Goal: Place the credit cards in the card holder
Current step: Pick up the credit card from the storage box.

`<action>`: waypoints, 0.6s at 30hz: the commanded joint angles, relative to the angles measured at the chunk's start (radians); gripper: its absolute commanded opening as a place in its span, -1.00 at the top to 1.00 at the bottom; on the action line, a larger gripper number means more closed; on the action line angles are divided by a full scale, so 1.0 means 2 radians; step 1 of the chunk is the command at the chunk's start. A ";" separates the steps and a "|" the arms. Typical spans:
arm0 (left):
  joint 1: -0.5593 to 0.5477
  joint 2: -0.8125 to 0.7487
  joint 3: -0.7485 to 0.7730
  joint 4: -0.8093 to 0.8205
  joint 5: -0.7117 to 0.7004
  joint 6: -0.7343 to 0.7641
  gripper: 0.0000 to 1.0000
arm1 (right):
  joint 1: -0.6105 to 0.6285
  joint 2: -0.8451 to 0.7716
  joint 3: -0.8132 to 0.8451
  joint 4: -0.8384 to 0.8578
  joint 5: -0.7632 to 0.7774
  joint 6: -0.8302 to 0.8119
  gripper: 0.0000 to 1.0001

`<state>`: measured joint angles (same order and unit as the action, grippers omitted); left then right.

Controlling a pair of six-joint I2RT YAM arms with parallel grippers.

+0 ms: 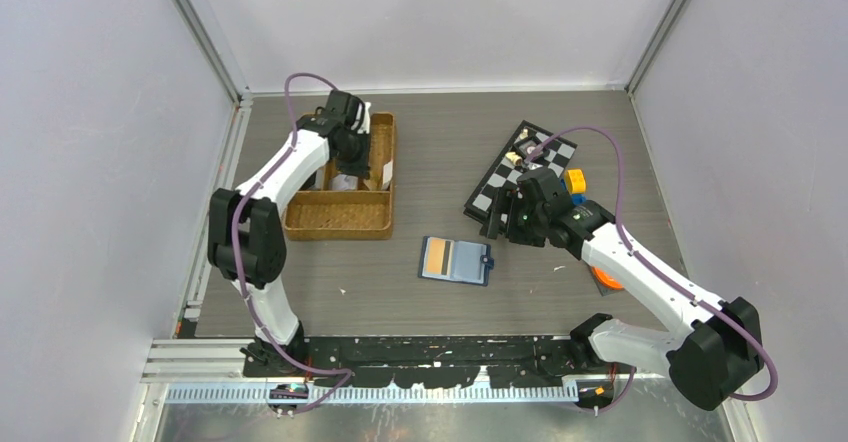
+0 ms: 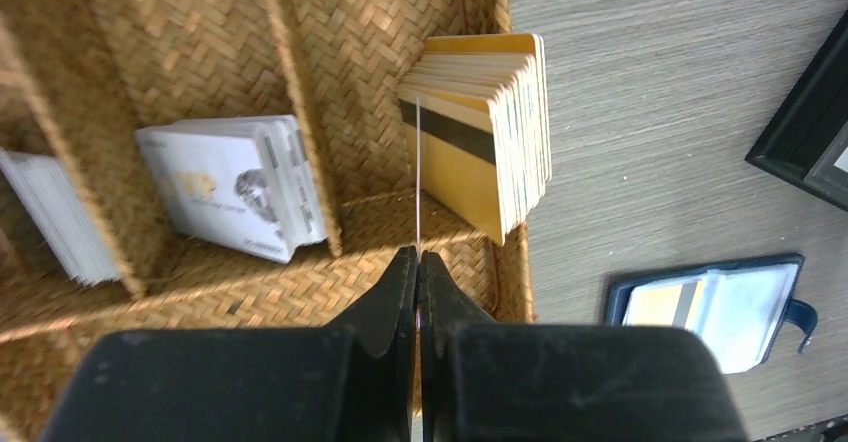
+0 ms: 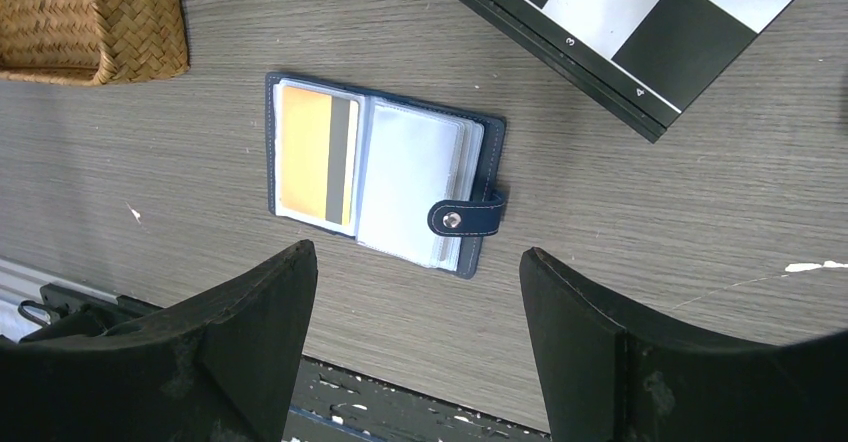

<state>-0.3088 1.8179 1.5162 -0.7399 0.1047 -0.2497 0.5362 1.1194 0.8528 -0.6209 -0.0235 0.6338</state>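
Observation:
My left gripper (image 2: pixel 418 254) hangs over the brown wicker tray (image 1: pixel 340 227), shut on a single credit card (image 2: pixel 417 182) that shows edge-on as a thin white line. Just beyond it an orange-tan stack of credit cards (image 2: pixel 490 132) stands in the tray's end compartment, and white stacks (image 2: pixel 235 187) lie in the compartments alongside. The navy card holder (image 1: pixel 456 260) lies open on the table with an orange card (image 3: pixel 305 152) in its left pocket and its snap tab on the right. My right gripper (image 3: pixel 415 252) hovers open above the holder (image 3: pixel 385 177), holding nothing.
A black-and-white checkerboard (image 1: pixel 520 167) lies at the back right with small pieces on it. A yellow block (image 1: pixel 575 180) and an orange object (image 1: pixel 605 280) sit near the right arm. The black rail (image 3: pixel 420 407) runs along the table's near edge.

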 commanded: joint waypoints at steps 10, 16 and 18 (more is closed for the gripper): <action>-0.008 -0.149 0.013 -0.029 0.054 0.046 1.00 | -0.001 -0.077 0.047 -0.007 -0.016 -0.054 -0.61; -0.047 -0.191 -0.002 -0.042 0.203 0.077 1.00 | -0.001 -0.140 0.041 0.039 -0.152 -0.088 -0.63; -0.078 -0.193 -0.010 -0.049 0.260 0.096 1.00 | -0.002 -0.153 0.043 0.053 -0.197 -0.087 -0.67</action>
<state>-0.3702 1.4647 1.5158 -0.7967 0.3420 -0.1444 0.5346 0.8684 0.9051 -0.6144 -0.1894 0.5064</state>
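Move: The left hand already pinches one credit card in the storage box's right-hand compartment. The open card holder lies about 19 cm back and 17 cm right of it, 8 cm lower. The remaining card stack is about 3 cm to its right, 1 cm ahead; the white cards are roughly 7 cm left, level with it, both some 5 cm lower. From the right hand, the card holder is about 8 cm left, 3 cm back; the chessboard 15 cm ahead, 6 cm right, both some 11 cm below. Keeping the card pinched in its shut fingertips, the left hand lifts away from the stack and out of the box, about 14 cm up, first nearly straight, then swinging back some 7 cm and right 4, turning clockwise while its fingers tip outward. The right hand, empty and wide open, rises about 9 cm off the card holder's side, fingers tipping outward too. ##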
